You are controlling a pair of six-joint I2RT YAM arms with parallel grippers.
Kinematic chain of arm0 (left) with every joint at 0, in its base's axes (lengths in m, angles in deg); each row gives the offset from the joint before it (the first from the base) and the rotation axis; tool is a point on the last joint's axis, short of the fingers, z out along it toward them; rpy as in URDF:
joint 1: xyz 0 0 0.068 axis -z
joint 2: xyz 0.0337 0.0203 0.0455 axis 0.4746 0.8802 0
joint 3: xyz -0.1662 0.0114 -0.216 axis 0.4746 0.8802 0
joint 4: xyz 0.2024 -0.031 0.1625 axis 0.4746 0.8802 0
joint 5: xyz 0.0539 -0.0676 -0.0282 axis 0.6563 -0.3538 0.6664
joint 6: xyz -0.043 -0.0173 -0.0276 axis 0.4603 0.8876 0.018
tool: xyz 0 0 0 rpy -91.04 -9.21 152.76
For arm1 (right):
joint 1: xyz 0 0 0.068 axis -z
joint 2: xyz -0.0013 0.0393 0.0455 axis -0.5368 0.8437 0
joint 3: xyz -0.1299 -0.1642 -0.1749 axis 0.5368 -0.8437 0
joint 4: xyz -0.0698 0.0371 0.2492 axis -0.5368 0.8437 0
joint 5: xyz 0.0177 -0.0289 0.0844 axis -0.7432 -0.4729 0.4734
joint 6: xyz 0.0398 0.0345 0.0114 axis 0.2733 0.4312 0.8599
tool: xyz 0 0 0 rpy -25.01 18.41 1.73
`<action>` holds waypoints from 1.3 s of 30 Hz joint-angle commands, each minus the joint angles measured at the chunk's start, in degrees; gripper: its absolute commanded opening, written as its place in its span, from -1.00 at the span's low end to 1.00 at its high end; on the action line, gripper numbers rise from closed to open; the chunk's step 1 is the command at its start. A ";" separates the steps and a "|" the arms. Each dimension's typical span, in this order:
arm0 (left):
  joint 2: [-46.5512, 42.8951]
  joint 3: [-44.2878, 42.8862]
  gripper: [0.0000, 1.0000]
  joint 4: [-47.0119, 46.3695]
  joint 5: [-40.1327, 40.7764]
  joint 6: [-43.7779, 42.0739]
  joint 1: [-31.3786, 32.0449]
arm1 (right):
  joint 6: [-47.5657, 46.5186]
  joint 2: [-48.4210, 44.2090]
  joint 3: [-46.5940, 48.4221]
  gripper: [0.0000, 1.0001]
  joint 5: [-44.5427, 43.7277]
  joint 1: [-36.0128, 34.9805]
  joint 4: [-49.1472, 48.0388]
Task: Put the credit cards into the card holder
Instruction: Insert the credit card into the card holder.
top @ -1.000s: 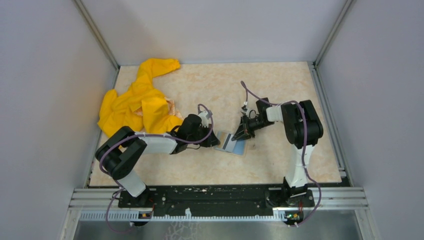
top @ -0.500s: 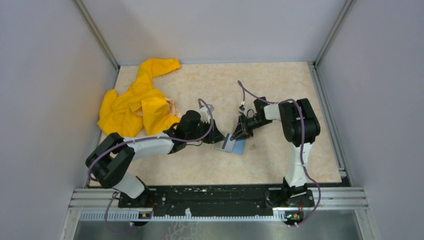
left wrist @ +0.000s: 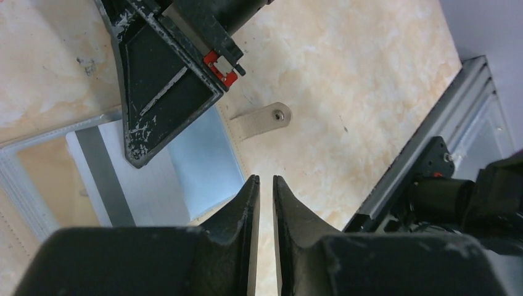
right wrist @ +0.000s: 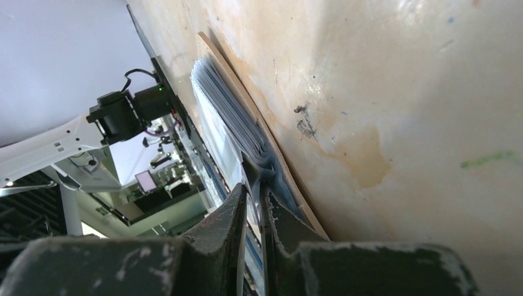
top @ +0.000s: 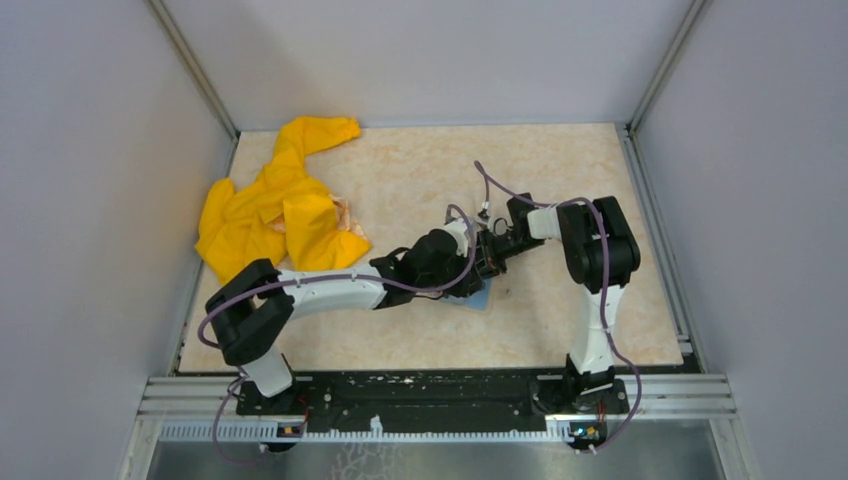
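Observation:
The card holder [left wrist: 206, 163] lies open on the table, blue pockets up, its tan snap strap [left wrist: 262, 120] pointing away. A pale credit card [left wrist: 105, 185] with a grey stripe rests in it. My right gripper [right wrist: 253, 188] pinches a thin shiny sheet at the holder's [right wrist: 245, 106] pocket edge, apparently the pocket's plastic. In the left wrist view its tip [left wrist: 139, 161] sits on the card. My left gripper [left wrist: 265, 179] hovers over the holder's near corner, jaws a narrow slit apart and empty. From above, the left gripper [top: 468, 274] covers most of the holder [top: 480, 299], meeting the right gripper [top: 487, 257].
A crumpled yellow cloth [top: 270, 215] lies at the back left of the table. Grey walls close in three sides. The black base rail [left wrist: 425, 179] runs along the near edge. Both arms crowd the same spot mid-table.
My left arm has swung right, from beside the card holder to over it, now hiding most of it from above. The right gripper has stayed at the holder's far edge.

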 commanded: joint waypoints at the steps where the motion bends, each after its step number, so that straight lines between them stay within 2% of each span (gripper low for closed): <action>1: 3.47 -5.78 -0.62 8.04 10.07 -3.01 3.02 | -1.98 0.72 1.67 -0.78 -4.12 -0.70 0.06; 8: 6.28 -8.76 -0.62 9.49 12.11 -5.18 4.64 | -2.35 1.15 1.77 -0.78 -4.24 -0.64 0.39; 22: 8.42 -8.12 -0.61 7.30 12.86 -5.13 4.87 | -3.35 1.73 2.03 -0.78 -4.94 -0.66 1.17; 39: 14.98 -14.16 -0.58 11.87 16.20 -4.26 5.22 | -3.80 2.18 2.31 -0.78 -5.06 -0.62 1.82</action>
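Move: The card holder's blue pocket lies about 4 cm to the left hand's right, 2 cm farther out and 9 cm below it. The striped credit card on the holder is roughly 4 cm ahead and 2 cm right, equally low; the strap's snap is some 8 cm right and 1 cm ahead. From the right hand, already down at the holder, the blue pocket is about 3 cm back and 1 cm below, the card's middle 1 cm back and 2 cm left. The right fingers keep their pinch at the sleeve stack and card edge, staying put, while the left hand comes down about 6 cm in two stages towards the blue pocket. It eases right at first and again, with a little forward, at the end, as its fingers tip some 15 degrees steeper and stay barely parted; left-hand contact with the holder can't be seen. ##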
